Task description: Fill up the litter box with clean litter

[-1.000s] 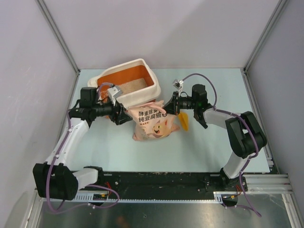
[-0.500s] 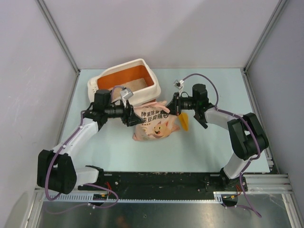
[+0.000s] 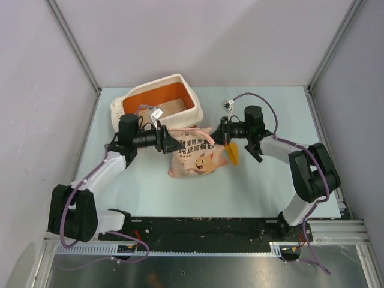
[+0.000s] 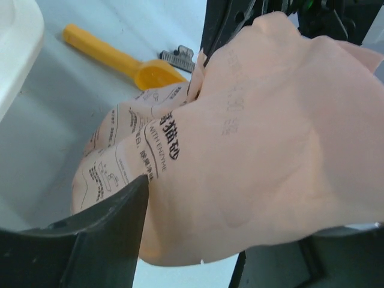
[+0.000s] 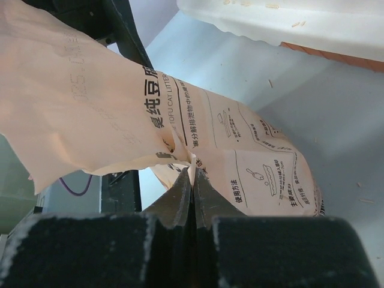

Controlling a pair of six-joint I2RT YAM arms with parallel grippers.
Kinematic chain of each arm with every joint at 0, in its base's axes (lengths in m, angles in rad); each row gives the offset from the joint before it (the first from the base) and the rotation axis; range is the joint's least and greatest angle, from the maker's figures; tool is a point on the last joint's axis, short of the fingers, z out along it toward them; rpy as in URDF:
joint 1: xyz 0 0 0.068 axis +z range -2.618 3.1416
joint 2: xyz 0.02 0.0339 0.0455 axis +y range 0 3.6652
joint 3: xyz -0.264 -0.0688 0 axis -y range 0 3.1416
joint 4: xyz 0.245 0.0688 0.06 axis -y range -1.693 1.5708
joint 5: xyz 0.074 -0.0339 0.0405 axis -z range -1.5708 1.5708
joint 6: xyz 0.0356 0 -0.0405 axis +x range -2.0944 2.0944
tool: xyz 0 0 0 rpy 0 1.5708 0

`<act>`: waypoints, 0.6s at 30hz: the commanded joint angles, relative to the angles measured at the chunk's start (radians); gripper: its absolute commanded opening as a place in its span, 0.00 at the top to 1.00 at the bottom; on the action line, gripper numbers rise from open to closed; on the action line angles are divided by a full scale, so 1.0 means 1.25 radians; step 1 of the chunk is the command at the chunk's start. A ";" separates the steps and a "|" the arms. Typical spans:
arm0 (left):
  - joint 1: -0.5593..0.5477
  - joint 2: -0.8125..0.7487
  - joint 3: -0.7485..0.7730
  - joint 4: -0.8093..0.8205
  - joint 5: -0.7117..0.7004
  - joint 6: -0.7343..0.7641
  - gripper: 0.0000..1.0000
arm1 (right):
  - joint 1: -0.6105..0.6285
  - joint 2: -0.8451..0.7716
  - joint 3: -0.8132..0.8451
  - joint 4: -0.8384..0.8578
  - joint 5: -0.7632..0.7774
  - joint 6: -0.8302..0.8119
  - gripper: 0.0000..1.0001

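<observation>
The litter box (image 3: 157, 90), cream outside and orange inside, stands at the back left, with a patch of pale clean litter (image 3: 173, 107) on its floor. Its cream rim shows in both wrist views (image 4: 18, 42) (image 5: 288, 24). The pink-beige printed bag (image 3: 195, 155) lies in front of the box. My right gripper (image 3: 219, 135) (image 5: 193, 171) is shut on a fold of the bag's top right edge (image 5: 240, 156). My left gripper (image 3: 173, 144) (image 4: 198, 228) stands open around the bag's upper left bulk (image 4: 258, 138). Its left finger (image 4: 90, 240) touches the bag.
A yellow-orange scoop (image 3: 231, 153) (image 4: 120, 57) lies on the table right of the bag, under my right wrist. A small metal clip (image 4: 177, 58) sits by its bowl. Grey walls enclose the table (image 3: 270, 180) on three sides.
My left arm swung right from beside the litter box onto the bag, and its jaws narrowed a little. My right gripper kept its hold on the bag's edge.
</observation>
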 commanded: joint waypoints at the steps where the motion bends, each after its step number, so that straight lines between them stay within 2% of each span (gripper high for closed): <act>1: 0.006 0.018 -0.031 0.153 0.012 -0.108 0.38 | -0.009 -0.035 0.022 0.046 -0.004 0.045 0.98; 4: 0.007 0.028 -0.046 0.190 0.015 -0.125 0.51 | -0.001 -0.030 0.022 0.048 -0.001 0.051 0.98; 6: 0.011 0.029 -0.055 0.206 0.019 -0.146 0.65 | 0.005 -0.029 0.022 0.050 -0.001 0.055 0.98; 7: 0.012 0.026 -0.056 0.207 0.033 -0.150 0.77 | 0.005 -0.028 0.022 0.052 -0.005 0.064 1.00; 11: 0.063 0.030 -0.076 0.205 0.063 -0.223 1.00 | -0.004 -0.029 0.022 0.083 -0.030 0.123 1.00; 13: 0.089 0.045 -0.070 0.143 0.084 -0.261 1.00 | -0.020 -0.026 0.022 0.103 -0.060 0.172 1.00; 14: 0.122 0.075 -0.044 0.067 0.158 -0.259 1.00 | -0.044 -0.019 0.024 0.152 -0.098 0.283 1.00; 15: 0.139 0.089 -0.032 0.048 0.217 -0.270 1.00 | -0.052 -0.013 0.030 0.150 -0.109 0.342 1.00; 18: 0.152 0.118 -0.018 0.011 0.262 -0.322 1.00 | -0.066 -0.003 0.052 0.108 -0.158 0.382 1.00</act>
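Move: At the left fingertips, still wide open, sits the upper left edge of the litter bag; the bag's middle lies some 6 cm to the right, 3 cm back and 9 cm below. The litter box's middle is about 16 cm ahead and 9 cm to the left, the yellow scoop roughly 20 cm to the right and 3 cm back, both well below. From the right hand, already pinching the bag's other side, the bag's middle is about 6 cm left, 4 cm back and 8 cm lower. Closing fully, the left fingers pinch the bag's upper left edge while easing about 1 cm forward and down; then the left hand draws some 2 cm left, sinking a little more and rolling roughly 20 degrees so its top tips forward towards the litter box. The right hand keeps its pinch, rises about 1 cm and rolls the same way, some 10 degrees. ##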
